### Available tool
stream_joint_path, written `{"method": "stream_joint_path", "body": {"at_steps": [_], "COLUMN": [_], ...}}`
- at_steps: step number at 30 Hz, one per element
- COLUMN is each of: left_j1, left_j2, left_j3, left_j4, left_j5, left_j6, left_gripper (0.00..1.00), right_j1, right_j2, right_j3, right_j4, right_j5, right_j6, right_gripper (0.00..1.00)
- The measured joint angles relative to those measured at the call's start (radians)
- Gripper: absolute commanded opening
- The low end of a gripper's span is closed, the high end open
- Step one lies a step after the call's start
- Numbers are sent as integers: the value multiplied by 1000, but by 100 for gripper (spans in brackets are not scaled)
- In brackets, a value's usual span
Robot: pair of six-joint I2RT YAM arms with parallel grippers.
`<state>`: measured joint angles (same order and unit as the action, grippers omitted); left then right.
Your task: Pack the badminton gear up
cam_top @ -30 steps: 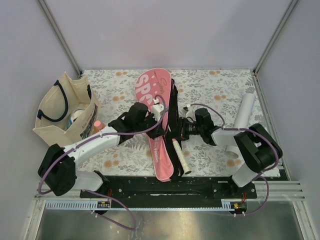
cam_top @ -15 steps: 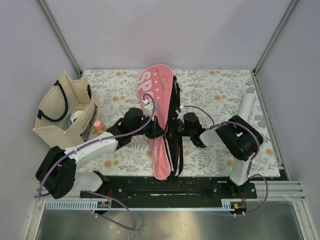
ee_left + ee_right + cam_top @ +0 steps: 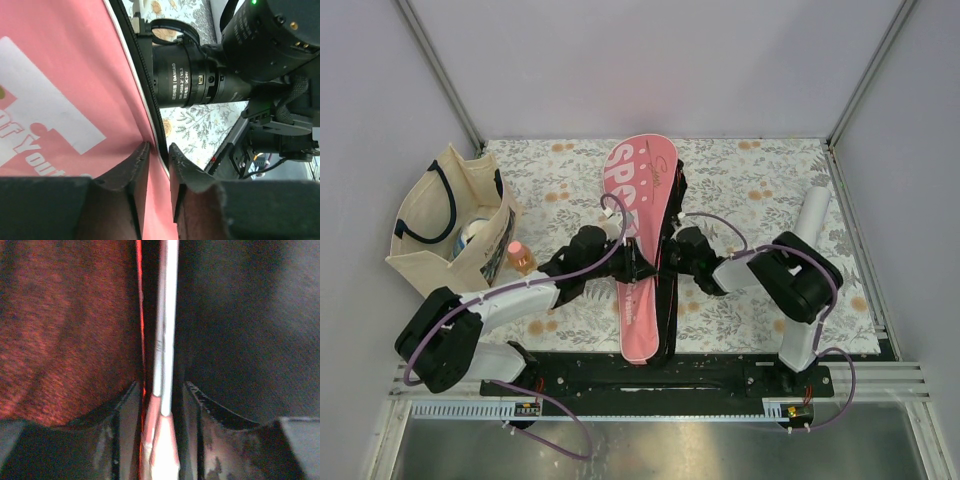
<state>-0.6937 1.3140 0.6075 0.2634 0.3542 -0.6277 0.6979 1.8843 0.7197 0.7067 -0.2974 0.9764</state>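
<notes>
The pink "SPORT" cover (image 3: 638,190) lies lengthwise down the middle of the mat, with its black strap (image 3: 672,195) along its right edge. My left gripper (image 3: 636,266) is slightly open around the cover's zipped edge, as the left wrist view (image 3: 157,150) shows against the pink fabric (image 3: 60,75). My right gripper (image 3: 668,258) reaches into the cover from the right. In the right wrist view (image 3: 160,390) it is open around the two racket shafts (image 3: 165,315), with the cover's reddish inside (image 3: 60,315) beside them. The rackets are hidden in the top view. The long white tube (image 3: 809,225) lies at the right.
A beige tote bag (image 3: 448,215) with navy handles stands at the left, with the small orange bottle (image 3: 520,256) beside it. The right arm's wrist (image 3: 200,80) sits close to my left fingers. Booth walls ring the floral mat (image 3: 750,180).
The cover has swung from a slant to nearly straight and shifted right over the white racket handle, which is now hidden. Both grippers have opened a little at its middle.
</notes>
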Motion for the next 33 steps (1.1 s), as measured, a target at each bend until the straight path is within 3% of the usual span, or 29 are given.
{"method": "stream_joint_path", "body": {"at_steps": [6, 11, 18, 25, 33], "left_j1": [-23, -35, -21, -21, -21], "left_j2": [1, 0, 0, 0, 7], "left_j3": [35, 84, 106, 112, 113], "left_j4": [-23, -49, -181, -241, -289], "left_j5": [30, 34, -77, -152, -223], "left_j6": [-7, 13, 71, 82, 81], "left_gripper": [61, 65, 65, 66, 67], "right_j1": [-3, -16, -39, -107, -142], "right_j2": [-150, -278, -441, -493, -403], "right_j3": [2, -6, -8, -7, 30], "right_j4": [-306, -544, -755, -816, -678], "right_j5": [76, 143, 201, 225, 160], "right_j6": [-30, -68, -130, -198, -234], "right_gripper": [68, 74, 73, 87, 79]}}
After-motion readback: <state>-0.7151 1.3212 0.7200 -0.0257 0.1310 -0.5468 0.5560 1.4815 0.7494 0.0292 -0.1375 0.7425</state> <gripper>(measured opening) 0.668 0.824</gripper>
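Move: The pink bag's open, black-piped right edge stands raised right at the left fingertips, with the bag's near end roughly 27 cm back and some 9 cm lower. The right hand is inside the bag, that edge about 5 cm to its right, a few centimetres back and roughly 5 cm above. The two racket shafts, where they meet the handles, lie right between its pads; the handles' middles lie some 12 cm back. The raised bag edge comes free of the left fingers as they open wide; that hand lifts a little to the right, then swings back left and down over the bag, fingers tipping downward. Meanwhile the right hand opens wider and leaves the racket shafts, drawing out of the bag some 12 cm rightward and rising 3 to 4 cm. It first drifts back, then forward again, and its fingers tip down about 20 degrees. ##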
